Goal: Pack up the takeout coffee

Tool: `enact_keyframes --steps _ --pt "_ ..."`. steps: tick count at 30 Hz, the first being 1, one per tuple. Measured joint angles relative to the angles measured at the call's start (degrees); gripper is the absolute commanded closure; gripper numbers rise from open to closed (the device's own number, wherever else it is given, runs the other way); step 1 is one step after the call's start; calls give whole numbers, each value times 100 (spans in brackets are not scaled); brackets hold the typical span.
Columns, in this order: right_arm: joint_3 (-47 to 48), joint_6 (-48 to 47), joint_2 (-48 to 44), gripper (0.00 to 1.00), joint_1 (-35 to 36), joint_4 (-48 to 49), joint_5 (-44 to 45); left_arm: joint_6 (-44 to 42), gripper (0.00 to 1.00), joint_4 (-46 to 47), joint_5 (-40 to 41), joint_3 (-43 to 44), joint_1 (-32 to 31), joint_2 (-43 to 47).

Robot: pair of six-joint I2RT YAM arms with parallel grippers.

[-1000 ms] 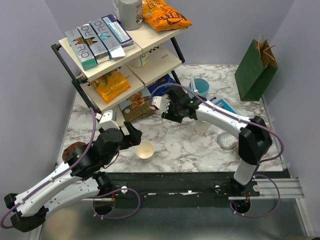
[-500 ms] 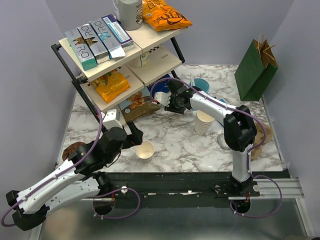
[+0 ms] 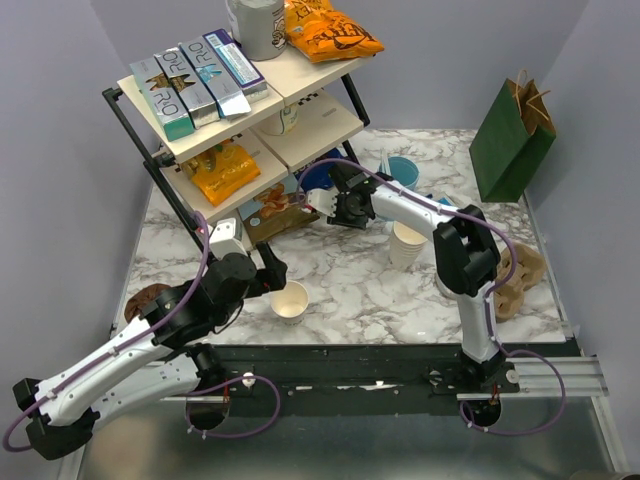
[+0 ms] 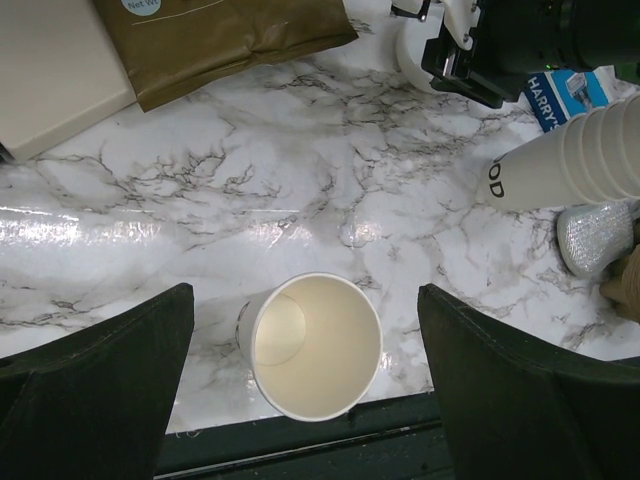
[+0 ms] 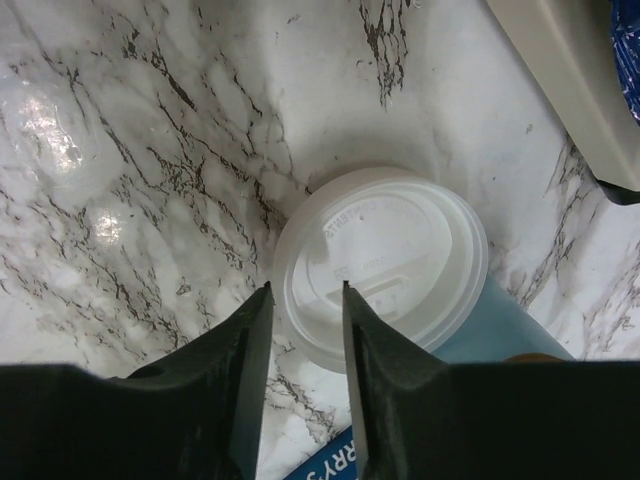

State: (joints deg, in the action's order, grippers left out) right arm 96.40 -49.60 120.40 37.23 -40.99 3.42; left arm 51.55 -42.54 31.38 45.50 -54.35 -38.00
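The takeout coffee's cup [image 3: 290, 299] is a small cream paper cup standing upright near the table's front edge, open-topped with no lid on it. My left gripper [image 4: 305, 292] hangs wide open above it, one finger on each side of the cup [image 4: 315, 345], touching nothing. A round white plastic lid [image 5: 400, 260] lies near the shelf foot. My right gripper [image 5: 305, 288] stands over the lid's near rim with jaws narrowed, a gap still showing between them. In the top view the right gripper [image 3: 337, 208] hides the lid.
A stack of lidless cream cups [image 3: 408, 243] stands mid-right, a light blue cup with white sticks [image 3: 402, 172] behind it. A green paper bag [image 3: 512, 140] stands back right. The shelf rack [image 3: 240, 110] and a brown pouch [image 3: 275, 212] crowd the back left. A brown cardboard cup carrier lies right.
My right arm has come down lower toward the table, and its jaws have narrowed over the lid. The left arm and the cup have hardly moved.
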Motion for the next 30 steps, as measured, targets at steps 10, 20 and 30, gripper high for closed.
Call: enact_keyframes --steps 10,20,30 --pt "61 4 85 71 -42 -79 -2 -31 1 -4 0 2 0 -87" --pt "105 11 142 84 -52 -227 -39 -35 1 -4 4 2 0 -96" --pt "197 7 144 99 -59 -385 -166 -35 1 -2 4 2 0 -79"
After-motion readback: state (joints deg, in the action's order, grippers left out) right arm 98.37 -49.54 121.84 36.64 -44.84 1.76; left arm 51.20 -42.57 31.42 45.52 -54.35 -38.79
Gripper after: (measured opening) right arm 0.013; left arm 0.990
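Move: The white lid lies just under the right fingers, its middle about 3 cm ahead of that hand, 1 cm to its left and 2 cm below. The blue cup stands about 6 cm ahead of the hand and 6 cm to its right; the paper-cup stack is some 8 cm back and 10 cm right. The Harry's box lies level with it, roughly 18 cm right. From the left hand, the lid is about 18 cm ahead, 19 cm right and 10 cm lower. Close the right gripper from a bit under half open to fully shut at the lid's near rim, one finger just outside the rim and the other over the inside. Sink about 1 cm as the fingers close, easing under 1 cm back and to the right, and rise slightly at the very end. ##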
